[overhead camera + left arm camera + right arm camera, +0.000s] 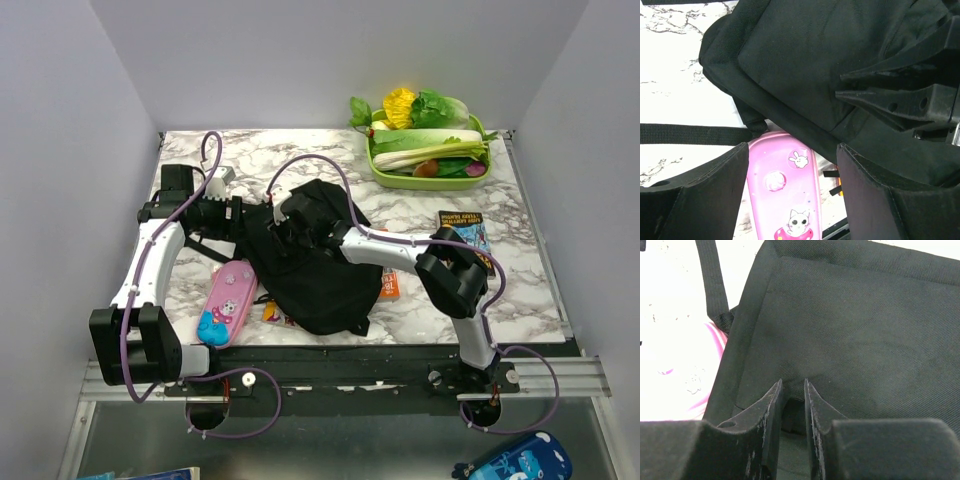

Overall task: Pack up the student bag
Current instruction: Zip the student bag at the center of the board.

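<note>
The student bag (318,270), a soft black backpack, lies slumped in the middle of the marble table (520,290). Both grippers meet at its upper left corner. My left gripper (256,214) stands open just off the bag's edge (790,65); nothing is between its fingers (715,190), and the pink pencil case (785,195) lies on the table below the gap. My right gripper (793,382) presses down on the bag's top panel (855,330), its jaws drawn narrow with a fold of black fabric pinched between them. Its fingers (890,97) show in the left wrist view.
The pink pencil case (228,302) lies against the bag's left side, with a black strap (690,134) trailing left. An orange book (390,284) pokes out from under the bag on the right. Another book (464,234) lies further right. A green tray (392,178) of vegetables sits at the back.
</note>
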Controlling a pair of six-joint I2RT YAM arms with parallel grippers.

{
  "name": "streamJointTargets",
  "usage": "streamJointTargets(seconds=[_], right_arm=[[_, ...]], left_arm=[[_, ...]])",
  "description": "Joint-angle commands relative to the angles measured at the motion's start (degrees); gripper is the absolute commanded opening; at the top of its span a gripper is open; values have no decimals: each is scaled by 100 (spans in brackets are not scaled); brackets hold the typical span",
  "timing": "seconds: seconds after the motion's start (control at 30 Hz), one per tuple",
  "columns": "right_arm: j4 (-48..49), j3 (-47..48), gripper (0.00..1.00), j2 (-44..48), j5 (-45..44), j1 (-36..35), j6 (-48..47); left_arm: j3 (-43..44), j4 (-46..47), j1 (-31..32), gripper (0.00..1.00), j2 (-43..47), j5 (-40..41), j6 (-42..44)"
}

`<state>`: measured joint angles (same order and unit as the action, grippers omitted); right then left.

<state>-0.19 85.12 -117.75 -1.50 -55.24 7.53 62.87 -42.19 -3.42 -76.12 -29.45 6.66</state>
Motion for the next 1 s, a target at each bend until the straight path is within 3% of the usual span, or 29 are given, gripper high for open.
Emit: streamJointTargets(seconds=[0.0, 0.03, 0.17, 0.43, 0.73, 0.97], right_arm=[[-192, 145, 24, -81, -114, -74, 82], [-218, 154, 15, -72, -157, -66, 91], [-394, 276, 1, -11, -368, -66, 126], [-764, 707, 1, -63, 483, 303, 626], [-843, 699, 1, -99, 941, 435, 917], [-843, 672, 0, -99, 1195, 620, 1049]], left_arm=[[-21, 53, -27, 77, 27, -166, 222], [-29, 97, -27, 77, 35, -201, 283], [-47, 133, -18, 78, 88, -832, 695], [-275, 80, 280, 81, -114, -2476, 2137], [-644, 370, 843, 80, -439, -2636, 3289], [-969, 756, 940, 75, -536, -2311, 3404]])
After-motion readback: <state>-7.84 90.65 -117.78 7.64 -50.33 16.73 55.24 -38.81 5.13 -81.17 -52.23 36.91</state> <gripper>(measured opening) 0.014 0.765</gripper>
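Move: The bag's opening on the upper left of the student bag, where the zip starts, sits right at the right hand's fingertips, within about 1 cm below them. From the left hand that same spot lies some 10 cm right, 4 cm back and about 7 cm lower. The pink pencil case is roughly 19 cm back and 2 cm left of the left hand; the loose shoulder strap about 6 cm back and 8 cm left, both some 14 cm down. At the bag's opening the right fingers, part-closed at first, shut fully on its thin edge, then lift it about 2 cm while tipping slightly downward. The left hand, staying wide open, swings right and some 4 cm back over the bag's left rim towards those closed fingers, turning about 40 degrees clockwise and then sinking, to finish with a finger close beside them. ##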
